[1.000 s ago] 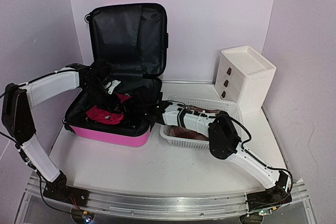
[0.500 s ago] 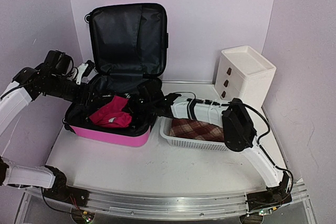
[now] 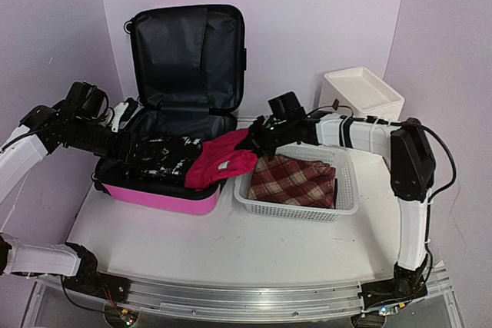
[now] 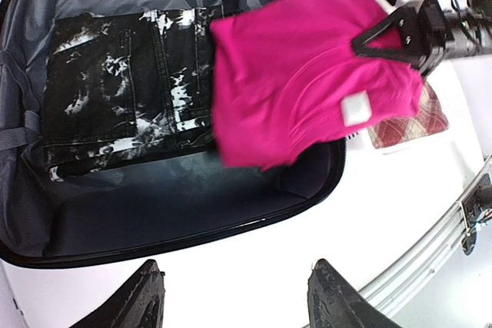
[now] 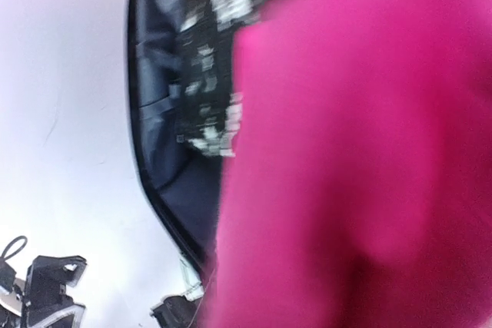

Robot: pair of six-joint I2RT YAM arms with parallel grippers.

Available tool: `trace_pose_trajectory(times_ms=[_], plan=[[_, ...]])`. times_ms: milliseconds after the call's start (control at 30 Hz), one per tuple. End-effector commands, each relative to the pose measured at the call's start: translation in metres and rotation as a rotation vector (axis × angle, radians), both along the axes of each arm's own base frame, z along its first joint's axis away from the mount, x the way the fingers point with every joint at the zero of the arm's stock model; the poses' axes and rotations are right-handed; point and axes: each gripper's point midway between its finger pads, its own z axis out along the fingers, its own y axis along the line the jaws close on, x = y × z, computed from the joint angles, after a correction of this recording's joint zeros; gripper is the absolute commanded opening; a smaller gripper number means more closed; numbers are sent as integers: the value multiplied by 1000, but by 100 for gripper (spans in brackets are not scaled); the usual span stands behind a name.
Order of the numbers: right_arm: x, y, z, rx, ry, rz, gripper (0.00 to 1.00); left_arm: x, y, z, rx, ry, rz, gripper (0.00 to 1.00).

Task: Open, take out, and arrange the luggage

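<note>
The luggage point(image 3: 157, 196) lies open on the table, its pink shell at the front and its black-lined lid point(image 3: 188, 55) upright at the back. Folded black-and-white patterned trousers point(image 4: 123, 90) lie inside. My right gripper point(image 3: 255, 137) is shut on a pink garment point(image 3: 223, 163), which hangs over the case's right edge beside the basket. That garment fills the right wrist view point(image 5: 361, 151) and hides the fingers there. My left gripper point(image 4: 237, 266) is open and holds nothing, over the left part of the case.
A white mesh basket point(image 3: 296, 211) to the right of the case holds a folded plaid cloth point(image 3: 292, 180). A white drawer stack point(image 3: 361, 94) stands at the back right. Walls close in on the left, back and right.
My right gripper has lifted the pink garment out of the case and carried it right, towards the basket. The left arm has drawn back to the left and its jaws have opened wider.
</note>
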Motion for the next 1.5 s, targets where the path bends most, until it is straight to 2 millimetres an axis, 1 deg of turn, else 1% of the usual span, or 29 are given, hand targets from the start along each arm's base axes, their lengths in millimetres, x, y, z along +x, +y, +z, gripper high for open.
trace_pose_trajectory(times_ms=[0, 100, 233, 367, 433, 600, 700, 767, 900, 1000, 1133, 1167, 1200, 1233, 1300, 1333, 1400, 1433, 1467], plan=[[-2, -58, 39, 32, -50, 78, 0, -1, -7, 5, -42, 6, -11, 63], [-4, -91, 32, 3, -15, 90, 0, 1, -9, 6, -54, 12, -14, 63], [-8, -122, 26, -3, 23, 83, 0, 3, -14, 11, -76, 17, -23, 62], [-14, -142, 14, 11, 88, 72, 0, 2, -18, 17, -99, 15, -33, 61], [-21, -151, 7, -13, 81, 77, 0, 1, -19, 19, -106, 14, -36, 61], [-34, -179, -24, -72, 140, 72, 0, 0, -20, 21, -120, 17, -37, 61], [-45, -195, -35, -125, 162, 85, 0, 0, -21, 22, -126, 21, -42, 61], [-53, -204, -40, -157, 176, 103, 0, 0, -21, 23, -129, 21, -40, 60], [-61, -218, -50, -195, 195, 109, 0, 1, -23, 23, -132, 25, -41, 60], [-65, -226, -51, -233, 181, 107, 0, 2, -24, 23, -135, 31, -43, 60], [-67, -230, -55, -251, 160, 127, 0, 1, -24, 21, -134, 36, -45, 59], [-66, -232, -58, -269, 152, 129, 1, 1, -24, 21, -134, 34, -44, 59], [-65, -236, -60, -295, 143, 127, 10, 1, -24, 21, -133, 35, -42, 59], [-67, -240, -61, -325, 141, 131, 20, 1, -24, 20, -132, 36, -41, 59], [-79, -254, -58, -415, 149, 158, 39, 0, -23, 21, -134, 32, -43, 59], [-84, -266, -54, -484, 135, 169, 47, -1, -22, 23, -135, 24, -41, 59], [-97, -293, -41, -630, 98, 186, 57, -3, -21, 24, -132, 16, -42, 60], [-102, -304, -34, -687, 76, 196, 60, -4, -19, 24, -128, 12, -37, 60], [-106, -313, -23, -730, 45, 190, 62, -4, -18, 23, -123, 9, -33, 60]])
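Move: The right gripper holds the pink cloth by its edge. The middle of the basket it is going to lies about 15 cm to its right, 9 cm back and 13 cm lower, with the plaid cloth inside at much the same spot. The dark jeans in the suitcase are some 26 cm to its left and 3 cm back; the white drawers stand about 34 cm right and 5 cm ahead. From the left gripper, the basket is roughly 47 cm right and 3 cm ahead. Sweep the right gripper quickly to the right, about 25 cm, keeping its grip on the pink cloth. Draw it from the suitcase's edge across the basket, the second half also coming back and sinking some 8 cm each. Near the basket's right end, tip the fingers more steeply down and open them to let the cloth go, still easing right. ##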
